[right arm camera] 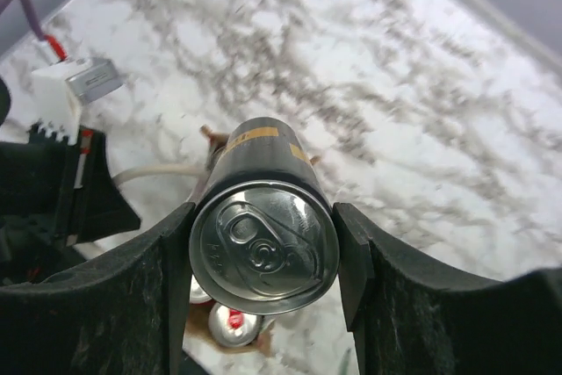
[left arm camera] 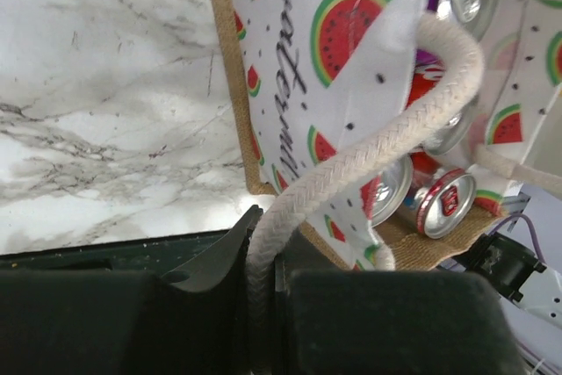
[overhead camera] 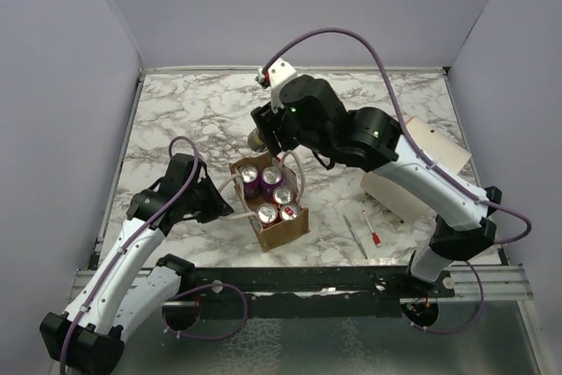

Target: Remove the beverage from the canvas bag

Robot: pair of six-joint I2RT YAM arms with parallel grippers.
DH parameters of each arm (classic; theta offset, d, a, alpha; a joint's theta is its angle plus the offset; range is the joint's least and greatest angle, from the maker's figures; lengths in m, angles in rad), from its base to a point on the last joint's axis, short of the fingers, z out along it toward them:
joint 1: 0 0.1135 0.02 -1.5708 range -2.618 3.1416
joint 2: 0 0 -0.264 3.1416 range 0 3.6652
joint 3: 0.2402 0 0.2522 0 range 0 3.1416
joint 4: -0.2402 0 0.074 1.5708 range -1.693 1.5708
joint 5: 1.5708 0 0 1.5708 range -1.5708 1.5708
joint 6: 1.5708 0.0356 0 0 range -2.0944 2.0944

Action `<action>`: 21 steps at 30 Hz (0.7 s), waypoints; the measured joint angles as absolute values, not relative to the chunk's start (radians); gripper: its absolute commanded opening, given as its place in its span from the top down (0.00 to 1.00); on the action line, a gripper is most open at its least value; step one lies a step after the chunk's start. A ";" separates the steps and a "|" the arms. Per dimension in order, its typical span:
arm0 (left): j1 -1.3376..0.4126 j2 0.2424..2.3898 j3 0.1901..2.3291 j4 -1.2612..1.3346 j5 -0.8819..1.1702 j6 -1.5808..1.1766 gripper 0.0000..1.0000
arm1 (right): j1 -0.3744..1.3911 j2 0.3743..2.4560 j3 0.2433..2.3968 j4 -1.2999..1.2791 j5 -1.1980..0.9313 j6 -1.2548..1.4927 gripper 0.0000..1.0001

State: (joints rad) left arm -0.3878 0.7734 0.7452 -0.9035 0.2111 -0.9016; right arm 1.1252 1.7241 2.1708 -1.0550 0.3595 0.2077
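The tan canvas bag (overhead camera: 283,233) stands near the table's front middle, with several purple and red cans (overhead camera: 271,176) upright inside. My left gripper (overhead camera: 226,205) is at the bag's left side, shut on its white rope handle (left arm camera: 351,164). In the left wrist view the rope runs between the closed jaws of the left gripper (left arm camera: 262,261), and the bag's watermelon-print lining (left arm camera: 299,85) shows. My right gripper (overhead camera: 262,132) hangs just behind the bag's far end, shut on a black beverage can (right arm camera: 263,252) with a gold label, which is lifted clear of the bag.
A large cream cylinder (overhead camera: 428,154) lies at the right, under my right arm. A green pen (overhead camera: 356,236) and a red-tipped pen (overhead camera: 372,228) lie right of the bag. A black rail (overhead camera: 307,280) runs along the front edge. Lilac walls enclose the table.
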 measured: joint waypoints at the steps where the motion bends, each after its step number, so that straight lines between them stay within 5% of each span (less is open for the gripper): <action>1: -0.388 0.781 0.759 -0.906 0.207 -0.897 0.97 | 1.125 1.692 2.140 -1.018 0.392 0.181 0.98; 10: -0.388 0.860 0.812 -0.909 0.167 -0.844 1.00 | 1.065 1.712 2.102 -0.691 0.646 -0.073 0.98; 21: -0.388 0.925 0.836 -0.922 0.141 -0.776 1.00 | 0.764 1.883 2.091 -0.756 0.503 0.084 0.98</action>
State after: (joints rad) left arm -0.3878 0.9249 0.8364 -0.9222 0.1406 -0.7765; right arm 0.7635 1.8828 2.0911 -0.7559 0.5034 0.0837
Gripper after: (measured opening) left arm 0.094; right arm 0.579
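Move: The dark can is already out of the canvas bag in the right hand's grip; the clear table it is carried towards lies roughly 22 cm ahead, 13 cm to the right and 34 cm below. The bag sits nearly under this hand, about 4 cm back and 28 cm down, its two purple cans some 2 cm ahead, 3 cm left and 25 cm down. From the left hand, holding a handle, the bag is about 4 cm ahead, 14 cm right and 7 cm below. The dark can, still clamped in the right fingers, is carried away from the bag over the open table beyond it: about 19 cm forward and 8 cm right, arching up some 6 cm before sinking below its starting height. The right hand tips up, then mostly back down, while turning clockwise about 25 degrees. The left hand keeps its pinch on the rope handle, easing 2 cm forward towards the bag. ##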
